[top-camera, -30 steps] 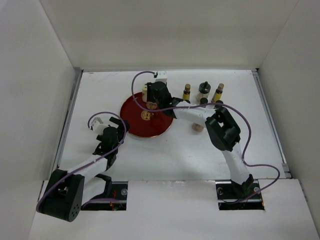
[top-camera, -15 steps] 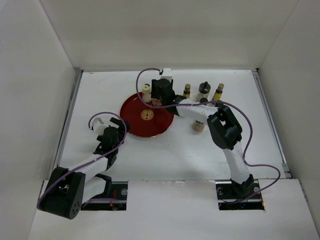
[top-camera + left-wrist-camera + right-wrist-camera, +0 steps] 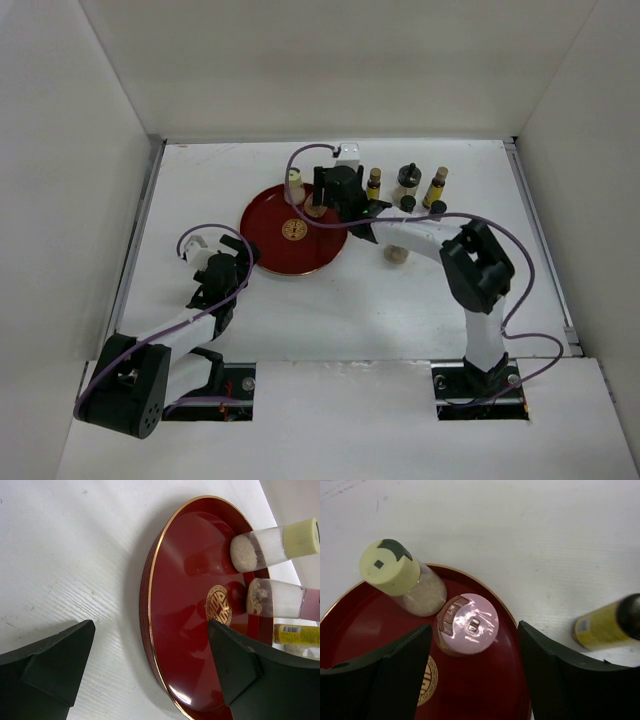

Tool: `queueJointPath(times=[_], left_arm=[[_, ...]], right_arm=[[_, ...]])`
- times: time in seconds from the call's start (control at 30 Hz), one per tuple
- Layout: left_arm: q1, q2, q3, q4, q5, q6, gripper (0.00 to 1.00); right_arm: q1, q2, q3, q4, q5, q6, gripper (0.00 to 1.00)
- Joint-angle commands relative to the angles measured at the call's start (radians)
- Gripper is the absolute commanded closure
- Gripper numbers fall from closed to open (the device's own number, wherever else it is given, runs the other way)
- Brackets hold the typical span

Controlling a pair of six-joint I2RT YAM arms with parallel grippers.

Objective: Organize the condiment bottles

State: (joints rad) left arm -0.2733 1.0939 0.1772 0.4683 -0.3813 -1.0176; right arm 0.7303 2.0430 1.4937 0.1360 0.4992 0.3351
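Note:
The pink-capped bottle stands on the round red tray next to the cream-capped bottle. My right gripper is open above it, one finger on each side and clear of the cap. In the top view the right gripper hovers over the tray's far right part. My left gripper is open and empty at the tray's left edge. In the left wrist view it straddles the tray rim. Two slim yellow bottles and a black-capped bottle stand right of the tray.
Two small black-capped bottles stand in front of that row. A tan jar stands under the right forearm. White walls enclose the table on three sides. A yellow bottle shows just beyond the right finger.
My right gripper has shifted rightward over the far part of the tray, and the arm's elbow has swung right. The pink-capped bottle now shows standing on the tray. The left arm has not moved.

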Motion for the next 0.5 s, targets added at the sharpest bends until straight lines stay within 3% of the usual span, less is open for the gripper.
queueJointPath(times=[0.0,0.27,0.33,0.47], left_arm=[[0.003,-0.009,0.007,0.050,-0.002,0.004,0.00],[0.004,-0.023,0.008,0.050,0.013,0.004,0.00],[-0.002,-0.032,0.008,0.050,-0.001,0.008,0.00],[0.001,-0.025,0.007,0.050,0.010,0.002,0.00]], right_arm=[[0.021,-0.203,-0.078,0.125,0.006,-0.001,0.24],[0.013,-0.492,-0.395,0.182,0.015,0.051,0.28],[0.001,-0.558,-0.459,0.172,0.027,0.044,0.36],[-0.025,-0.671,-0.567,0.130,0.059,0.028,0.65]])
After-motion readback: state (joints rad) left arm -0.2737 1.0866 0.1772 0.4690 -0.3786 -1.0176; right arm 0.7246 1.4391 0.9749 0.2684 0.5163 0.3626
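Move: The right hand has just let go of the pink-lidded bottle, whose leaning lid is still between its open fingers; its middle is about 2 cm ahead, 1 left and 4 below. The big dark-lidded jar lies some 8 cm back, 16 right and 6 below; the small black-capped bottle is level, 10 right and 7 below; the cork-topped bottle is 6 ahead, 10 right and 5 below. From the left hand, the big jar is roughly 7 ahead, 36 right, about level. The right hand comes free of the pink-lidded bottle's lid and lifts clear, then swings back and to the right off the red plate towards the big dark-lidded jar, about 9 cm each way. It rises some 10 cm, tops out and begins to sink again; meanwhile the hand tips up and rolls by roughly 10 degrees each, and its empty fingers narrow to about half their opening late on. ##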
